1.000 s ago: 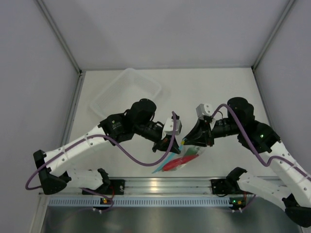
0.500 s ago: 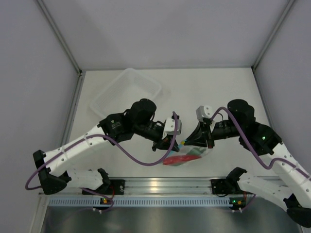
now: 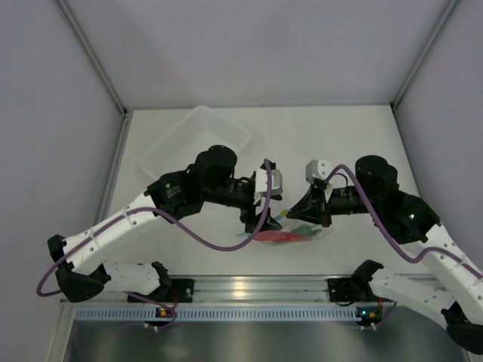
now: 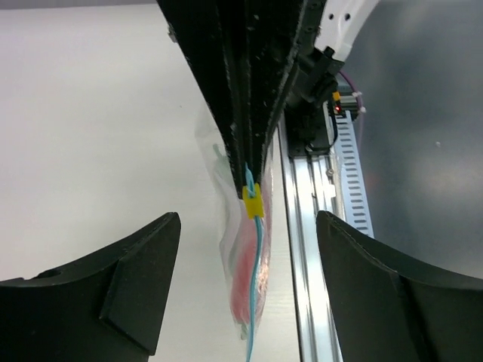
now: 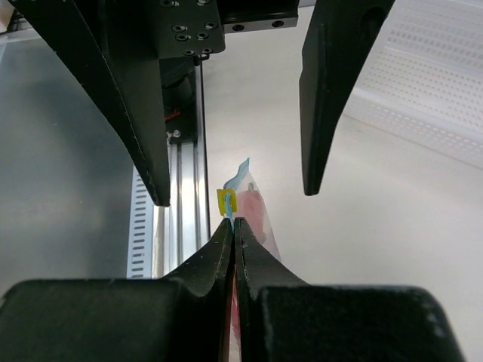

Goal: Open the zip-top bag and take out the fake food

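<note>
The zip-top bag (image 3: 290, 234) hangs just above the table's near edge, held by its teal zip strip (image 4: 252, 302). My right gripper (image 3: 296, 219) is shut on that strip just behind the yellow slider (image 5: 226, 200). In the right wrist view, the right gripper (image 5: 234, 223) has its jaws pressed together on the strip. My left gripper (image 3: 264, 220) is open. In the left wrist view, the left gripper (image 4: 247, 219) has its jaws wide on either side of the slider (image 4: 253, 203) without touching it. A red pepper (image 4: 243, 280) and a green one (image 3: 306, 226) show through the plastic.
A larger clear rigid tub (image 3: 196, 140) stands at the back left of the white table. A metal rail (image 3: 249, 287) runs along the near edge right below the bag. Grey walls close in the back and both sides.
The bag has swung from hanging down-left to nearly level under the right gripper. My left gripper has drawn back and up a little, still open around the slider end.
</note>
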{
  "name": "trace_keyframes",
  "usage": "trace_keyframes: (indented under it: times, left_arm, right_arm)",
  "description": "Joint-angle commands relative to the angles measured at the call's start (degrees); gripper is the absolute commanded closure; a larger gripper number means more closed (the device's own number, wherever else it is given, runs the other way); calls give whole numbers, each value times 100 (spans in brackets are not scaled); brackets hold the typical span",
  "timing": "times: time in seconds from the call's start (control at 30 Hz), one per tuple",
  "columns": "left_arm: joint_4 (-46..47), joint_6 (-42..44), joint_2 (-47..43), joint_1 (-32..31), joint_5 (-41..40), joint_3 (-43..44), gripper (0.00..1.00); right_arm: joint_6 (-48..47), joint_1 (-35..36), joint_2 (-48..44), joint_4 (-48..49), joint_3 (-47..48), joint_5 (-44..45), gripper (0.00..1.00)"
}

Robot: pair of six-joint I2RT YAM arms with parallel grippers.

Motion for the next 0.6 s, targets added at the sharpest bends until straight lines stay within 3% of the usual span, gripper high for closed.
trace_keyframes:
  times: [0.0,0.2,0.37,0.47,0.57]
  left_arm:
    - [775,-68,-187,3,-409,-78,21]
    - [1610,-393,-240,3,-533,-368,30]
    - [1822,-394,-355,3,-103,-518,57]
    - [1822,-420,-381,3,-14,-589,63]
    - [1813,-455,-434,3,38,-633,62]
  right_arm:
    - [-58,115,26,78,333,75,100]
    - [-58,115,-18,104,342,93,100]
    - [-49,124,-44,122,325,163,100]
    - [-40,115,-80,166,316,154,100]
    - [-5,124,-97,236,307,224,100]
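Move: Just beyond the left fingertips, about 4 cm to the right and otherwise nearly level with that hand, is the bag's yellow zip slider. Some 8 cm below the left hand and 2 cm back hang the red pepper, about 3 cm to the right, and the green peppers, about 9 cm to the right. From the right hand, which still pinches the end of the zip, the slider lies barely 1 cm to the left, level with its tips. Closing in on the yellow slider, the left hand rises about 2 cm while edging some 1.5 cm right and going 2 cm forward, then easing 1 cm back. Its fingertips tip up roughly 10 degrees, and its wide-open fingers narrow to about half that gap around the slider; no firm pinch shows yet. The right hand keeps its shut grip on the zip end, almost still. ##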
